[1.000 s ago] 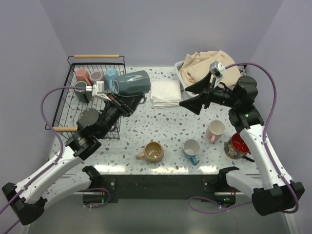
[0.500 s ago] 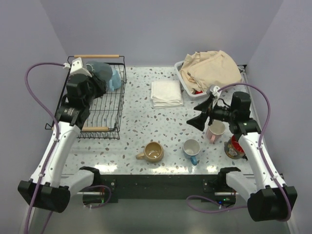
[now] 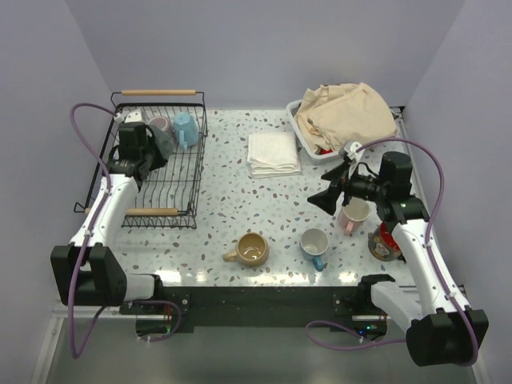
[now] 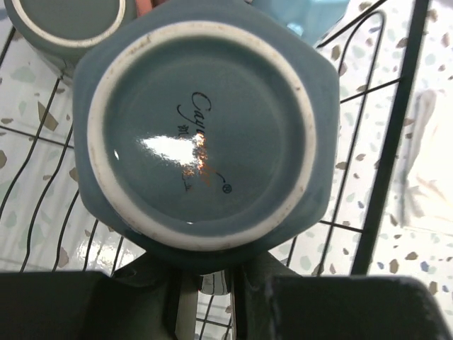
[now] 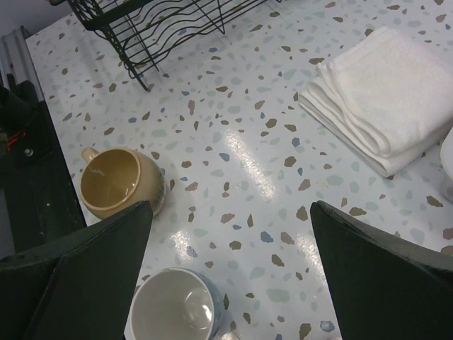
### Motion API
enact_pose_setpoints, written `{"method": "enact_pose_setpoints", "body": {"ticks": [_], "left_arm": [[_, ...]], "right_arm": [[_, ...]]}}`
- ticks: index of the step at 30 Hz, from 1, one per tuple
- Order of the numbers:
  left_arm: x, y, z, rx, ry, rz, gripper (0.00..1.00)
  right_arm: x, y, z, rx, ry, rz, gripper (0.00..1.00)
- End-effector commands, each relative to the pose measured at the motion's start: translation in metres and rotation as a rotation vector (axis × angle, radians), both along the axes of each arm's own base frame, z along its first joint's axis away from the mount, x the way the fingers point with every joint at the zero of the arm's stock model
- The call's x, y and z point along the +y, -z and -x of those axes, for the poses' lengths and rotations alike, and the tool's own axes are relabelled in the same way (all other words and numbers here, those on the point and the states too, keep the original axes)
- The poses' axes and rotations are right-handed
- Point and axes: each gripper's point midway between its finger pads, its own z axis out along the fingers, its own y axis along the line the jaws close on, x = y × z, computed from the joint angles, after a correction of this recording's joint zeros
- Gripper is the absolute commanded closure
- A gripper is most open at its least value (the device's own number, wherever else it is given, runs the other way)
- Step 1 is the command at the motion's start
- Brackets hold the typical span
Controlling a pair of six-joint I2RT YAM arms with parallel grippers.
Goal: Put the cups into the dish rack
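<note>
My left gripper (image 4: pixel 205 283) is shut on a grey-teal mug (image 4: pixel 202 127), whose base faces the camera, low over the wires of the black dish rack (image 4: pixel 396 142). In the top view this gripper (image 3: pixel 148 140) is at the back left of the dish rack (image 3: pixel 200 160), beside a mauve mug (image 3: pixel 160 124) and a light blue mug (image 3: pixel 186 128). A tan mug (image 3: pixel 251 250), a white mug with a blue handle (image 3: pixel 314 242), a pale pink mug (image 3: pixel 353 214) and a dark mug with a red inside (image 3: pixel 388 238) stand on the table. My right gripper (image 3: pixel 324 196) hangs open above the table near the white mug (image 5: pixel 173 308) and tan mug (image 5: pixel 117 180).
A folded white towel (image 3: pixel 273 154) lies mid-table behind the mugs. A white tub with beige cloth (image 3: pixel 344 112) stands at the back right. Another grey-teal mug base (image 4: pixel 67 21) sits close beside the held one. The rack's corner (image 5: pixel 163 25) shows in the right wrist view.
The left arm has swung the grey-teal mug from over the rack's right side to its back left and lowered it. The right gripper dropped from near the tub, then stayed still.
</note>
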Motion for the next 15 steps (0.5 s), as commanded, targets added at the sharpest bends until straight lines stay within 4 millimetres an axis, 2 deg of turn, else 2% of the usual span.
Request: {"method": "enact_pose_setpoints", "body": {"ticks": [1,15], "left_arm": [[0.01,-0.013,-0.026,-0.108,-0.009,-0.063,1.0],[0.029,0.042,-0.061,0.014,-0.077,-0.145,1.0]], "right_arm": [[-0.002,-0.017,-0.005,-0.072,0.01,0.012,0.01],[-0.006,-0.015,-0.009,-0.071,0.034,0.028,0.01]]}}
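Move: The free spot in the dish rack for the held dark teal cup lies about 6 cm ahead of the left hand, a touch to its left and some 12 cm below. At about that low level, the grey-green cup stands some 9 cm left of the spot, the mauve cup about 9 cm beyond it, and the light blue cup 9 cm beyond and 6 cm right of it. From the right hand the spot is roughly 19 cm ahead, 46 cm left and 17 cm down. Lower the left gripper about 9 cm into the dish rack, bringing the dark teal cup down beside the grey-green cup, on the near side of the mauve one. Go straight down first, then let the hand ease slightly forward and left while the fingers tip some 10 degrees further downward. Keep the pinch on the cup throughout. ##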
